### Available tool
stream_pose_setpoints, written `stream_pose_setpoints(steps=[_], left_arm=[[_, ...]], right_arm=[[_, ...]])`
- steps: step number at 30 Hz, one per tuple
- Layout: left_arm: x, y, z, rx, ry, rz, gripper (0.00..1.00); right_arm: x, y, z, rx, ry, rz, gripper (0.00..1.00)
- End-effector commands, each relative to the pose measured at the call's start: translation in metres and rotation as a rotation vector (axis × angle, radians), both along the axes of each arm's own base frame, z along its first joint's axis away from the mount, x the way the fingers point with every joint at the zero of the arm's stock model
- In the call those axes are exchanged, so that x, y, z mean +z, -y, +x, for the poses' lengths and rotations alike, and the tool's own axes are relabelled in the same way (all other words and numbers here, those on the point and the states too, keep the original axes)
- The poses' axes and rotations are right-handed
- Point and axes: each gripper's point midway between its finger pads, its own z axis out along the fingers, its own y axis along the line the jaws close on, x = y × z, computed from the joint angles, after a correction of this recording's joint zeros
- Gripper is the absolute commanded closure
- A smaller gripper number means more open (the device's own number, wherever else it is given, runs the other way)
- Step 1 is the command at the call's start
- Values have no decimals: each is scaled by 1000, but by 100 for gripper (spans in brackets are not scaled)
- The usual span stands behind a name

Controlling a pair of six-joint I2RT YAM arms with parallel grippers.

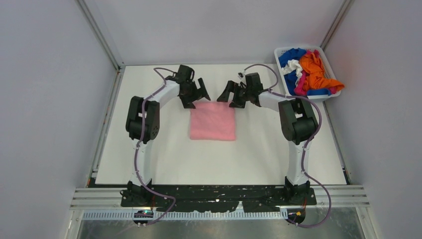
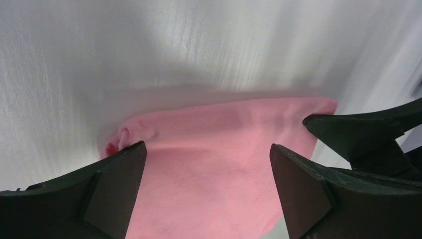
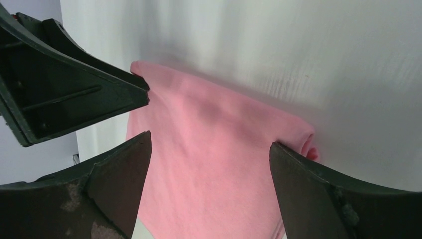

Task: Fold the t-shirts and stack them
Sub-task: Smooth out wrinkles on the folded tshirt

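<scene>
A light pink t-shirt (image 1: 213, 121) lies folded into a neat rectangle on the white table (image 1: 164, 159). My left gripper (image 1: 199, 93) hovers open just above its far left corner, and my right gripper (image 1: 230, 93) hovers open above its far right corner. In the left wrist view the pink t-shirt (image 2: 209, 174) fills the space below my spread fingers (image 2: 117, 184), nothing held. The right wrist view shows the same pink t-shirt (image 3: 209, 159) under wide fingers (image 3: 306, 194), with the left gripper's finger at upper left. Orange, blue, white and hot pink t-shirts (image 1: 312, 72) sit crumpled in the basket.
A white slotted plastic basket (image 1: 283, 53) stands at the far right corner of the table. Grey walls and metal rails (image 1: 107, 114) close in the table on the left, back and right. The arm bases sit at the near edge.
</scene>
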Motion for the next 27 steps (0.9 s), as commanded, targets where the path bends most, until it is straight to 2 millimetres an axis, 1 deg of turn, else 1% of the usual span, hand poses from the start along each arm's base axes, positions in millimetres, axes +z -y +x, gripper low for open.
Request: stream_pose_setpoints(steps=[1,2,3,4,5,6,7,8,9,10,11,12,13,14,15,16,17,18,19,20,21,22,23,24,25,27], left_arm=[[66,-11,-5,-1,99,9,0],[82,-11,-8,-10,137,3,0],[97,-11,-13,-22,172,-3,0],[109,-11,-20,-37,202,-4,0],[118,-11,-29,-47,228,-4,0],[122,-12,-39,-55,245,-8,0],[128,-10,-50,-70,264,-24,0],[125,-10,-67,-89,260,-39,0],[123,-7,-81,-106,259,-68,0],[119,-4,-92,-121,255,-100,0],[112,2,-104,-143,248,-137,0],[107,7,-114,-160,243,-169,0],[100,11,-122,-175,236,-189,0],[91,14,-129,-183,220,-198,0],[83,16,-133,-186,212,-205,0],[73,19,-138,-188,192,-214,0],[63,22,-142,-193,174,-229,0],[52,24,-146,-198,153,-237,0],[39,25,-150,-200,124,-233,0],[25,24,-154,-204,87,-222,0],[9,21,-159,-206,45,-200,0],[-5,16,-166,-204,-4,-169,1],[-17,12,-173,-211,-39,-147,2],[-28,7,-181,-209,-67,-129,2],[-36,3,-187,-202,-84,-120,2],[-46,-5,-198,-180,-108,-107,2]], right_arm=[[54,7,4,2,120,-25,5],[69,9,0,1,147,-19,5],[82,10,-9,4,169,-12,5],[89,11,-12,3,187,-6,5],[95,14,-23,3,195,-1,4],[98,14,-29,4,196,12,5],[99,15,-44,11,197,23,5],[105,10,-51,25,211,55,5],[100,8,-70,45,197,66,5],[104,2,-79,66,203,98,5],[100,-4,-98,95,190,109,4],[101,-9,-106,114,186,130,5],[94,-15,-122,140,168,136,5],[94,-19,-128,147,166,152,5],[84,-21,-140,160,142,152,4],[83,-24,-142,156,145,166,5],[70,-23,-149,154,108,162,5],[65,-23,-149,148,110,163,5],[49,-20,-154,139,76,146,5],[40,-18,-153,125,66,129,5],[25,-14,-158,121,36,107,5],[17,-11,-160,114,19,89,5],[3,-7,-166,114,-6,66,5],[-5,-3,-168,104,-23,46,4],[-17,4,-172,92,-47,18,5],[-32,13,-177,71,-76,-17,4]])
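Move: The folded pink t-shirt lies under both of my hands, which stand over its far corners with the outer fingertips on the cloth. Its middle is about 10 cm back, 7 cm to the right and 3 cm below my left hand; from my right hand it is 10 cm back, 7 cm left and 4 cm down. The middle of its near edge is some 21 cm back from either hand, with the same sideways offset. I lift both open grippers off the shirt's far edge together and carry them back over the cloth in an arc, peaking some 10 to 12 cm up and ending about 17 cm nearer my base. Both then come down until the outer fingertips press on the shirt just inside its near left and near right corners; my fingers stay wide open. ##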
